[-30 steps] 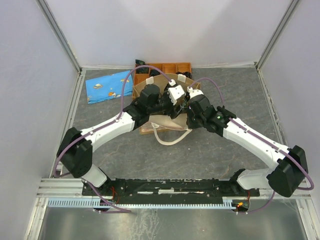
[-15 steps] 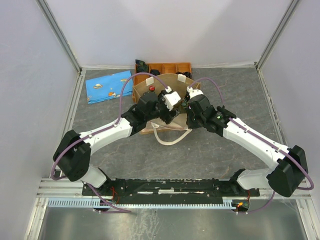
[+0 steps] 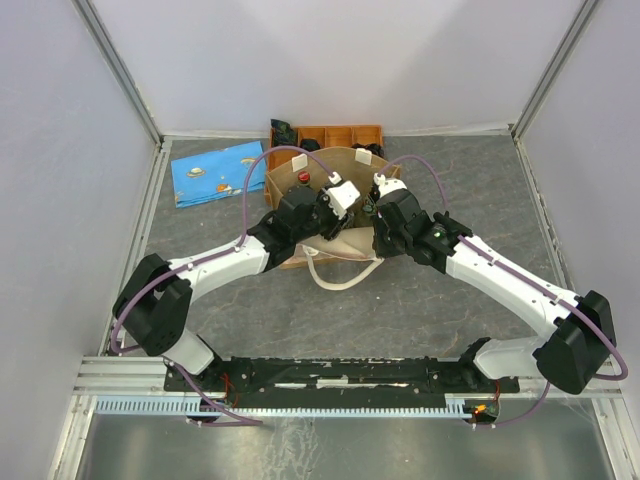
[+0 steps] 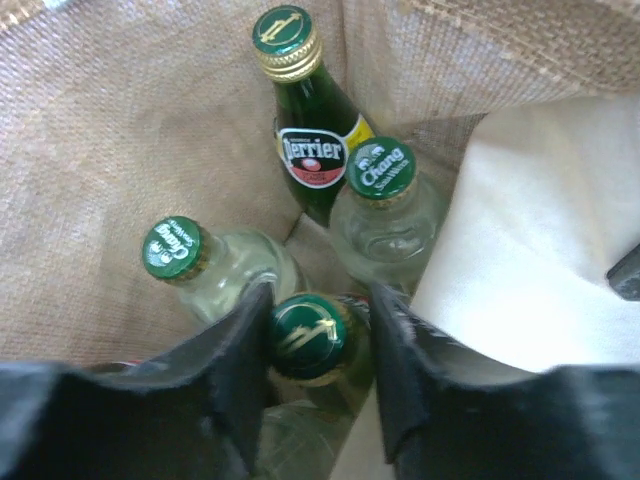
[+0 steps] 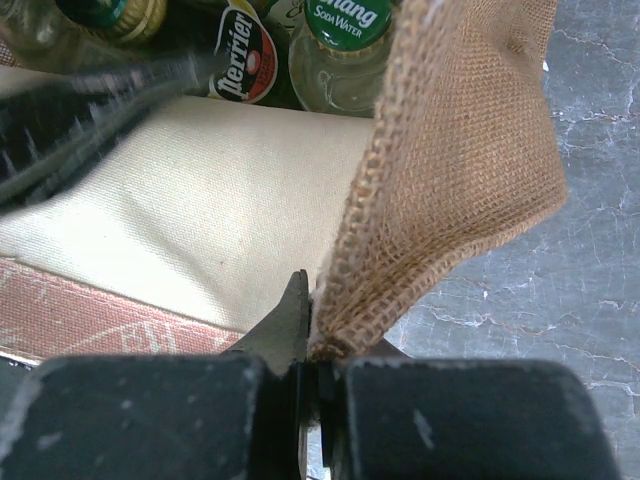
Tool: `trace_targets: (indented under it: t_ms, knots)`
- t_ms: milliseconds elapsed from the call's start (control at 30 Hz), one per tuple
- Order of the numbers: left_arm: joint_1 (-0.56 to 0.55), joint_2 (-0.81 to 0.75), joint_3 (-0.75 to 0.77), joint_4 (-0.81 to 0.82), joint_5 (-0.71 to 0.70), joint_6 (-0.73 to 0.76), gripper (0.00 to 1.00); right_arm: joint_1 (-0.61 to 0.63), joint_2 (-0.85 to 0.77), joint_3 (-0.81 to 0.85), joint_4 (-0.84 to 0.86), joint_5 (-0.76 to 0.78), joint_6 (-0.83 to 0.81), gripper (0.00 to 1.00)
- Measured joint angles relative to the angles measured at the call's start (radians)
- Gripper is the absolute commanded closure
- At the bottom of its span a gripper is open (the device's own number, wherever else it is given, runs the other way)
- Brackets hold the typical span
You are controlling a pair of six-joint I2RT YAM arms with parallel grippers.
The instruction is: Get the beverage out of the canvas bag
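The canvas bag (image 3: 281, 176) stands open at the back middle of the table, with several glass bottles inside. In the left wrist view my left gripper (image 4: 320, 292) is down in the bag (image 4: 120, 130), open, its jaws astride the green cap of one beverage (image 4: 308, 338). The left finger touches the cap and a small gap shows on the right. Around it stand a Perrier bottle (image 4: 312, 150) and two clear Chang bottles (image 4: 380, 200). My right gripper (image 5: 318, 340) is shut on the bag's woven rim (image 5: 450, 150) and holds the mouth open.
An orange compartmented tray (image 3: 345, 133) sits right behind the bag and a flat blue patterned pouch (image 3: 218, 172) lies to its left. One cream handle loop (image 3: 345, 275) hangs onto the grey table in front. Enclosure walls stand on three sides.
My left gripper has gone lower into the bag and its jaws have narrowed around the green-capped bottle. The right arm has not moved.
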Motion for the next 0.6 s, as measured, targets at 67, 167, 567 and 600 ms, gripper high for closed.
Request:
trace_targets:
  t_ms: [67, 167, 567, 600]
  knots:
    - [0.002, 0.0, 0.0, 0.002, -0.003, -0.006, 0.76, 0.0, 0.0, 0.0, 0.0, 0.0, 0.0, 1.0]
    - [0.004, 0.0, 0.0, 0.007, 0.005, -0.032, 0.93, 0.0, 0.0, 0.0, -0.001, 0.0, 0.0, 1.0]
    - [0.004, -0.006, 0.018, -0.038, 0.012, -0.032, 0.97, 0.0, 0.0, 0.0, 0.0, 0.0, 0.0, 1.0]
    - [0.004, -0.006, 0.027, -0.058, 0.01, -0.031, 0.97, 0.0, 0.0, 0.0, 0.0, 0.0, 0.0, 1.0]
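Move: The green-capped Perrier bottle has its cap almost between the left hand's open fingertips, so its middle is some 8 cm straight below them. From that hand the rear Chang bottle stands about 6 cm ahead and 1 cm left, the right Chang bottle some 2 cm ahead and 6 cm right, the second Perrier about 7 cm ahead and 7 cm right. From the right hand, at the bag's front rim, the near Perrier is about 7 cm ahead and 9 cm left, its middle 8 cm lower. Staying in place, with a drift of barely half a centimetre, the left hand shuts its already closing fingers by about a fifth of their full range and pinches the near Perrier bottle from both sides at its cap. They stop there, still well apart around it, and the grip effort stays raised. The right hand keeps its pinch on the canvas bag's rim, holding the mouth open. ##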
